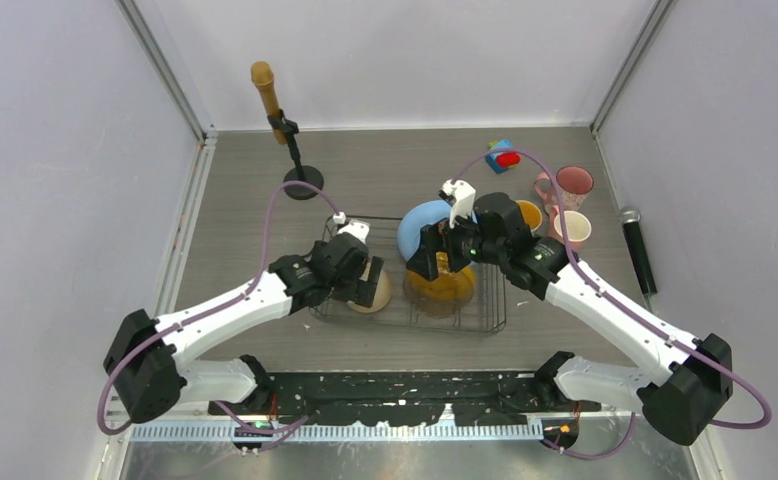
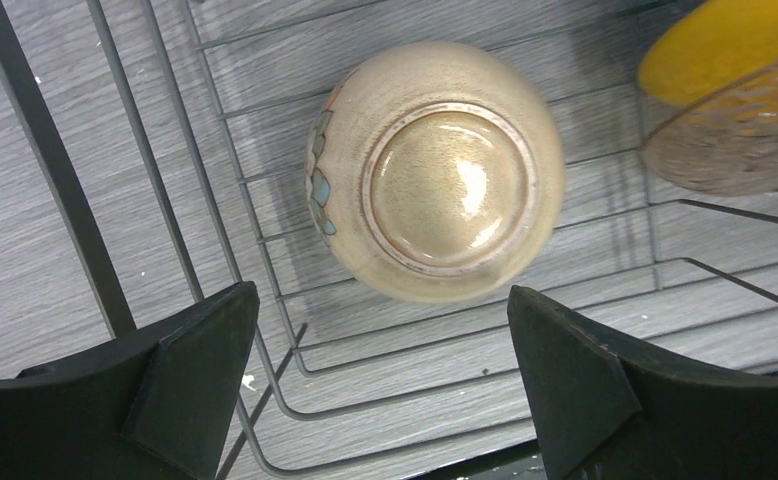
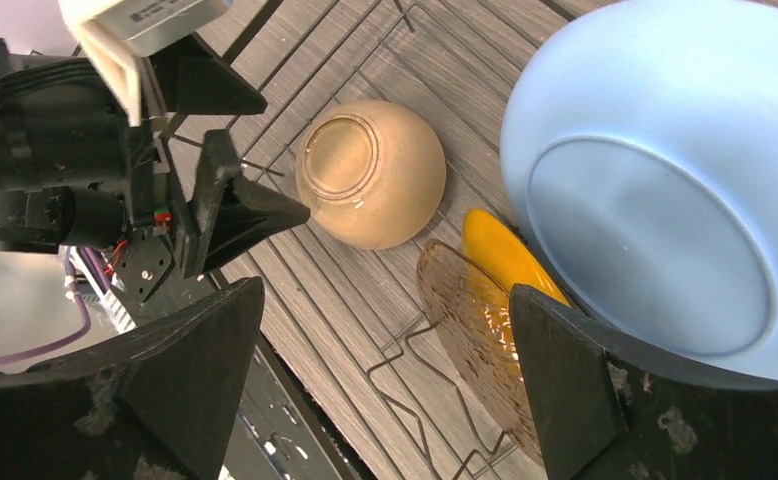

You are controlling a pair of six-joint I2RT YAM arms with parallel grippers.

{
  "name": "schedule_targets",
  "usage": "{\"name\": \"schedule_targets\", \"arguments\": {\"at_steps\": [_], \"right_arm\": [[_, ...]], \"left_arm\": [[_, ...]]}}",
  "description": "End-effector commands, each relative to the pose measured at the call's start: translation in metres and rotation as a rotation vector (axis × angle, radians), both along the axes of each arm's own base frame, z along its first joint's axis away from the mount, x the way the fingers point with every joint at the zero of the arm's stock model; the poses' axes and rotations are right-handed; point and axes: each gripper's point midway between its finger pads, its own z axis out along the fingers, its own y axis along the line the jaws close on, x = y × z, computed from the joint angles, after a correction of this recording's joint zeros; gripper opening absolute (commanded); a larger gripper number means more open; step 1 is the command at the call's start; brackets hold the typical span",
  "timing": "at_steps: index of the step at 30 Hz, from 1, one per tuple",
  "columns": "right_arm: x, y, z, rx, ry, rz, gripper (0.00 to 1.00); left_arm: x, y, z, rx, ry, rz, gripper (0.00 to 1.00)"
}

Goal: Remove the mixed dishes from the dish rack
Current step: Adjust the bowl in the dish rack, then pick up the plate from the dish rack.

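Observation:
The dark wire dish rack (image 1: 490, 300) stands mid-table. In it a beige bowl (image 1: 377, 292) lies upside down at the left. A large light-blue plate (image 1: 417, 228) and a yellow patterned plate (image 1: 445, 288) stand in the dividers at the right. My left gripper (image 1: 363, 272) is open and empty just above the bowl (image 2: 435, 170), its jaws wide at the bowl's near side (image 2: 380, 390). My right gripper (image 1: 435, 255) is open and empty over the plates, its jaws (image 3: 385, 390) straddling the yellow plate (image 3: 505, 255) beside the blue plate (image 3: 665, 170).
Two pink mugs (image 1: 573, 183) (image 1: 572, 228) and a mug with an orange inside (image 1: 528, 213) stand on the table right of the rack. A red-blue toy block (image 1: 503, 156) lies behind them. A microphone stand (image 1: 285, 125) is at back left, a black microphone (image 1: 638, 248) at far right.

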Motion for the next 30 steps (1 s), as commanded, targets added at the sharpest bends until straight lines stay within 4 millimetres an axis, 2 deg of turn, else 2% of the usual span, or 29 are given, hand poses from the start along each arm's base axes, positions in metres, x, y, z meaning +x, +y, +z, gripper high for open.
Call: {"name": "schedule_targets", "arguments": {"at_steps": [1,4,6,8,11,14,19,22,23,24,25,26,27,28,29,30], "right_arm": [[0.015,0.004,0.033,0.017,-0.092,-0.046,1.0],[0.013,-0.003,0.031,-0.026,-0.088,-0.049,1.0],[0.004,-0.015,0.018,-0.112,-0.024,-0.052,1.0],[-0.003,-0.025,0.007,-0.17,0.026,-0.059,1.0],[-0.004,-0.034,-0.001,-0.208,0.05,-0.104,1.0],[0.014,-0.047,0.003,-0.226,0.003,-0.222,1.0],[0.044,-0.057,0.019,-0.176,-0.046,-0.32,1.0],[0.058,-0.056,0.034,-0.145,-0.083,-0.247,1.0],[0.063,-0.056,0.031,-0.124,-0.05,-0.205,1.0],[0.067,-0.057,0.042,-0.124,-0.071,-0.16,1.0],[0.072,-0.057,0.038,-0.113,-0.037,-0.118,1.0],[0.075,-0.058,0.051,-0.132,-0.073,-0.077,1.0],[0.073,-0.058,0.043,-0.182,-0.077,0.005,1.0],[0.075,-0.057,0.054,-0.197,-0.118,0.048,1.0],[0.074,-0.059,0.047,-0.243,-0.124,0.111,1.0],[0.079,-0.059,0.054,-0.253,-0.147,0.116,1.0]], "left_arm": [[0.006,-0.018,0.035,-0.161,-0.095,-0.034,1.0],[0.005,-0.025,0.054,-0.226,-0.136,-0.067,1.0],[0.004,-0.029,0.062,-0.269,-0.156,-0.091,1.0],[0.002,-0.032,0.066,-0.3,-0.166,-0.106,1.0],[-0.001,-0.032,0.067,-0.311,-0.169,-0.116,1.0],[-0.001,-0.03,0.066,-0.31,-0.175,-0.111,1.0],[-0.001,-0.029,0.066,-0.31,-0.174,-0.105,0.99],[-0.004,-0.03,0.066,-0.32,-0.172,-0.117,1.0],[-0.004,-0.031,0.067,-0.327,-0.175,-0.123,1.0],[-0.004,-0.032,0.066,-0.331,-0.175,-0.126,1.0],[-0.004,-0.033,0.067,-0.332,-0.173,-0.127,1.0],[-0.004,-0.033,0.067,-0.33,-0.17,-0.132,1.0],[-0.004,-0.034,0.068,-0.329,-0.169,-0.136,1.0],[-0.004,-0.034,0.068,-0.323,-0.165,-0.141,1.0],[-0.004,-0.034,0.069,-0.319,-0.163,-0.144,1.0],[-0.004,-0.034,0.07,-0.316,-0.163,-0.147,1.0]]}}
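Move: The upturned beige bowl lies just ahead of the open left hand, about 2 cm forward, 1 cm to its right and 6 cm down. The yellow plate stands some 16 cm to the right of the bowl and level with it. From the right hand, the blue plate is about 8 cm ahead, 4 cm right and 8 down; the yellow plate about 4 cm right and 1 back; the bowl about 12 cm left and 3 back. Left, open, rises about 5 cm off the bowl, rolling; right, open, swings forward-right about 11 cm over the blue plate. ##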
